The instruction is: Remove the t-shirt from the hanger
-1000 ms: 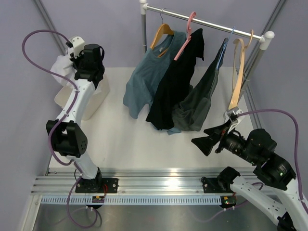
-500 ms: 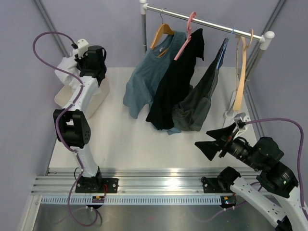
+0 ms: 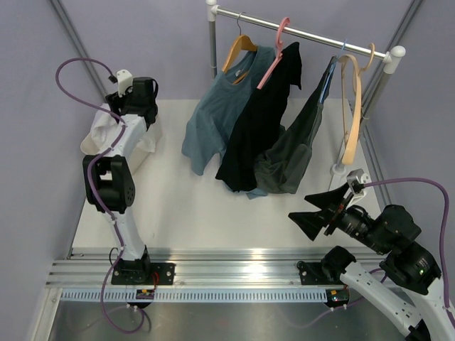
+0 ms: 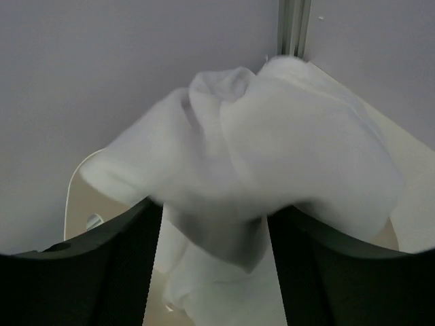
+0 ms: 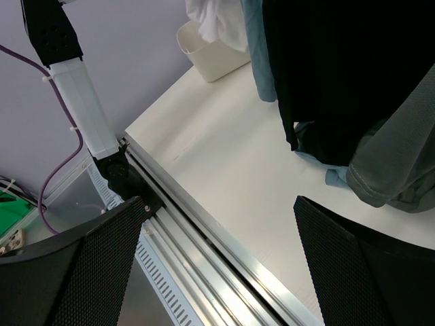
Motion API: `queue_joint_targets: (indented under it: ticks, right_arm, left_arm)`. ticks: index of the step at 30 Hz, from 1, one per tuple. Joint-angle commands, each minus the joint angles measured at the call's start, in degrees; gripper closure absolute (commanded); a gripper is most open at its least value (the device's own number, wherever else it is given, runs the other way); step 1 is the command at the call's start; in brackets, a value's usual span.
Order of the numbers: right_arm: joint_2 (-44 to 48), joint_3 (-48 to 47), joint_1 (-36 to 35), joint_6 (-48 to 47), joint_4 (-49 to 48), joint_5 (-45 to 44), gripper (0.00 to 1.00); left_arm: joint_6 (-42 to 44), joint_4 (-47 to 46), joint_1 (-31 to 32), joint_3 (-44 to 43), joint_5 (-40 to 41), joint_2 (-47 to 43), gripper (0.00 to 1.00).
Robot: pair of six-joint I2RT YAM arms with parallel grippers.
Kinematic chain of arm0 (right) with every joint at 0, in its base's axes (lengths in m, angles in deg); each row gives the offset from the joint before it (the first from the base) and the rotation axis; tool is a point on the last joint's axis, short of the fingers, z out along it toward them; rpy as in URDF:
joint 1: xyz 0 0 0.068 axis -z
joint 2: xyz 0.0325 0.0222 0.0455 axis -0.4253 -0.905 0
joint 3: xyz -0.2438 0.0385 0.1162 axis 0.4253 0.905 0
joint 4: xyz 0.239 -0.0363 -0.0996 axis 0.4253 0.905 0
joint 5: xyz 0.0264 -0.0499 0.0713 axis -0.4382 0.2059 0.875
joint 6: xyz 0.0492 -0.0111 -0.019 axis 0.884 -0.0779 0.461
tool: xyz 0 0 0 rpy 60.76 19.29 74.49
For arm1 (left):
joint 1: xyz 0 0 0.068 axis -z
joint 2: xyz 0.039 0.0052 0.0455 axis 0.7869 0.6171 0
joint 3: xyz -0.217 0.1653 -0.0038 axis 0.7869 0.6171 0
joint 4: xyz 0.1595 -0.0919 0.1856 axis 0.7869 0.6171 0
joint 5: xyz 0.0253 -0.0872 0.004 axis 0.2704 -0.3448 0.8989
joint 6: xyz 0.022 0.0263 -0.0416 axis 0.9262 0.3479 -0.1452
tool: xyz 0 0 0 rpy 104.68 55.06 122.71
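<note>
The white t-shirt [image 3: 106, 131] is off the hanger and lies crumpled over a white bin [image 3: 147, 150] at the back left. My left gripper [image 3: 126, 105] is right above it. In the left wrist view the t-shirt [image 4: 272, 149] bulges between and ahead of my left gripper's [image 4: 215, 212] fingers, which stand apart. The bin's rim [image 4: 73, 197] shows below. The pale peach hanger [image 3: 350, 106] hangs bare at the right end of the rail [image 3: 306, 33]. My right gripper [image 3: 318, 209] is open and empty, low at the front right, apart from the hanger.
A blue-grey t-shirt [image 3: 213, 114] on an orange-brown hanger [image 3: 238, 50], a black shirt [image 3: 263, 121] on a pink hanger [image 3: 274, 53] and a dark grey garment [image 3: 295, 149] hang from the rail. The right wrist view shows the table's front rail [image 5: 204, 231] below.
My left gripper has come down and right over the bin, and the white t-shirt has dropped with it onto the bin. My right gripper has drawn back from the hanger, towards the front.
</note>
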Motion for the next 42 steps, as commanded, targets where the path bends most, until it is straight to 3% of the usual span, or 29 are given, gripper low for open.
queue_joint_targets:
  ticks: [1,2,6,13,17,21,24,25,31,36,40,42]
  right_arm:
    - [-0.2,-0.1,-0.3,-1.3,-2.2,1.6,0.0]
    - [-0.2,-0.3,-0.2,-1.3,-2.2,1.4,0.01]
    - [-0.7,-0.7,-0.2,-1.5,-1.9,1.0,0.01]
    - [-0.8,-0.4,-0.3,-1.4,-2.1,0.5,0.01]
    - [-1.7,-0.7,-0.3,-1.6,-1.5,-0.7,0.01]
    - [-4.0,-1.7,-0.2,-1.4,-0.5,-2.6,0.01]
    - [-9.0,-3.3,-0.3,-0.9,1.0,-8.5,0.0]
    - [-10.2,-3.7,-0.3,-0.7,0.9,-10.9,0.0]
    - [-23.6,-7.7,-0.3,2.1,-1.7,-16.3,0.0]
    - [-30.2,-11.2,-1.7,3.0,-1.4,-22.9,0.0]
    - [-31.4,-8.6,-3.8,5.4,-4.8,-25.8,0.0]
    - [-33.9,-8.9,-7.8,5.4,-4.6,-33.2,0.01]
  left_arm:
    - [-1.3,-1.7,-0.2,0.4,1.7,-1.2,0.29]
    - [-1.0,-1.8,-0.2,0.6,1.4,-2.3,0.21]
    - [0.3,-1.8,-0.2,0.9,1.3,-5.5,0.09]
    - [3.9,-4.0,-0.2,5.0,-3.8,-8.7,0.07]
    - [3.5,-2.6,-0.2,7.2,-9.8,-9.9,0.11]
    - [0.7,-1.3,-0.2,11.5,-14.2,-13.9,0.09]
    - [-0.4,-2.4,1.5,16.3,-26.9,-19.7,0.12]
    - [0.5,-3.8,5.4,18.7,-30.9,-23.9,0.02]
    - [-3.7,-8.0,21.0,34.9,-29.8,-42.3,0.01]
    - [-10.5,-1.7,23.2,47.3,-26.0,-59.3,0.01]
    - [-10.5,1.2,23.5,50.6,-38.8,-69.0,0.01]
    - [-10.5,-0.6,25.2,52.2,-47.7,-71.8,0.01]
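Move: The white basket sits under the left gripper, its middle about 3 cm back and 15 cm below; the white t-shirt hangs from the parting fingers, its middle some 8 cm below. The teal t-shirt hangs about 34 cm to this hand's right and 4 cm back. From the right gripper, the grey t-shirt is about 25 cm ahead and 2 cm left, roughly 5 cm lower, with the black t-shirt some 12 cm left and 26 cm ahead; the empty wooden hanger is about 15 cm right, 26 cm ahead and 12 cm up. Finish opening the left gripper to let go of the white t-shirt over the basket, ease back, then swing clear, about 23 cm back, 20 cm right and slightly up, turning some 50 degrees clockwise, towards the teal t-shirt. Keep the right gripper wide open and, after a short hold, send it forward and somewhat down towards the grey t-shirt, tipping down and turning clockwise. ##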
